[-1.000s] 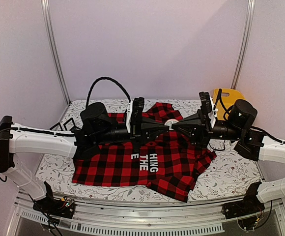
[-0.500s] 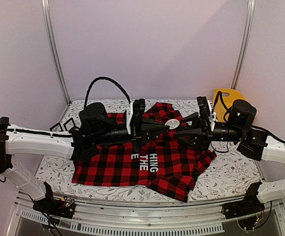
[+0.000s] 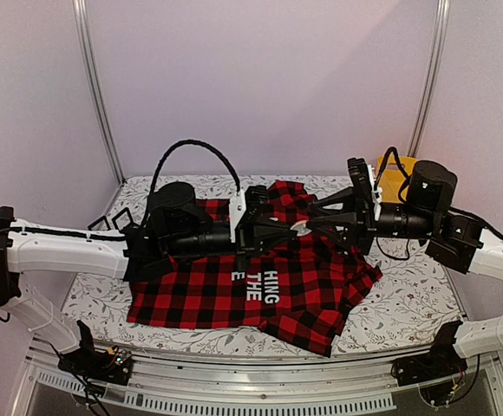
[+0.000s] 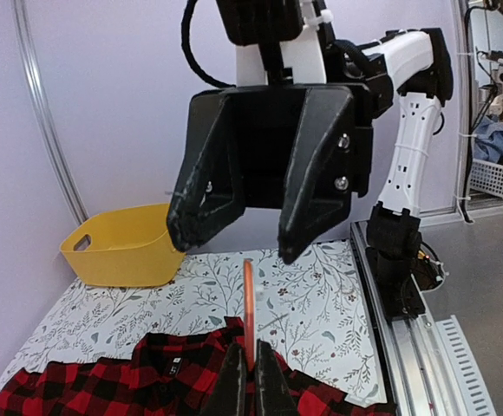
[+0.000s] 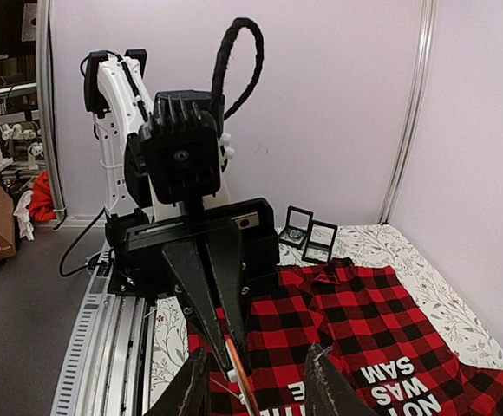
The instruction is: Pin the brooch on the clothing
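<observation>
The brooch [image 4: 248,310], a thin disc with a copper rim seen edge-on, is pinched upright between my left gripper's [image 4: 251,371] shut fingers. From above, the brooch [image 3: 300,227] hangs over the middle of the clothing [image 3: 204,293], a red-and-black checked shirt with white letters. My right gripper [image 5: 256,371] faces the left one with its fingers spread on either side of the brooch [image 5: 250,388], not touching it. The shirt [image 5: 356,308] lies flat below both grippers.
A yellow bin [image 3: 405,172] stands at the back right corner of the floral table cover [image 3: 408,299]. Two small black display boxes [image 5: 310,236] sit at the back left, beyond the shirt's hem. Metal rails run along the table's near edge.
My right gripper has opened and let go of the brooch. My left gripper, still shut on the brooch, has stayed nearly in place.
</observation>
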Robot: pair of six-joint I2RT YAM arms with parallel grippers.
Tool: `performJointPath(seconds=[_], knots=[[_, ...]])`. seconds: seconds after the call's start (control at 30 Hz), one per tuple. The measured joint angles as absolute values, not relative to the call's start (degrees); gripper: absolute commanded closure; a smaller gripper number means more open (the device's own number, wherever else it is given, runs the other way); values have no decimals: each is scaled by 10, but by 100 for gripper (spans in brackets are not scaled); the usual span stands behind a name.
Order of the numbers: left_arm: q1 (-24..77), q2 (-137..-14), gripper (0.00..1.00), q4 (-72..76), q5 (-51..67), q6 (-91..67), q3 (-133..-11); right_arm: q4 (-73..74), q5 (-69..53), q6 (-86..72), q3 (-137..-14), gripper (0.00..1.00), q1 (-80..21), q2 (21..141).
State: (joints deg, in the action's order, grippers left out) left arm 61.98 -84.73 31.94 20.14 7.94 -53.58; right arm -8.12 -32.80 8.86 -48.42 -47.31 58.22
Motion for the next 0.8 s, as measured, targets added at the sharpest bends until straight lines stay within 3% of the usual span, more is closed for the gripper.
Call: performJointPath(seconds=[0.13,0.3,0.5,0.63,0.73,0.8], knots=[[620,-846,100,317,201,79,-536,-59,-336,99,-484,69,-473,599],[620,-839,100,317,201,79,-536,-39,-336,113,-484,86,-473,599],[620,-839,100,316,201,79,-536,-29,-335,120,-484,99,-473,599],[620,-839,100,310,202,79,-540,-28,-338,126,-484,100,-473,598],[620,-839,51,305,198,77,-545,-29,-336,126,-484,100,-473,596],[620,-839,44,299,178,68,-548,-30,-321,120,-484,100,-473,596]])
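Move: The brooch, gripped by its edge in the left fingers, has its middle roughly 3 cm left of the right hand point and 3 cm lower, level in reach; from the left hand it is about 2 cm to the right. The left fingertips are some 5 cm left of the right hand and 3 cm below. Beneath both, the clothing's middle is about 15 cm farther out than either hand, 11 cm left of the left one and 15 cm left of the right, roughly 30 cm down. The brooch's free edge is what the half-open right fingers go for: the right hand sinks about 3 cm to its level, tips dipping some 5 degrees, then shuts on the rim and stays there. The left hand keeps its pinch, almost still, until the right has closed, then opens about a third of the way and lets go. ##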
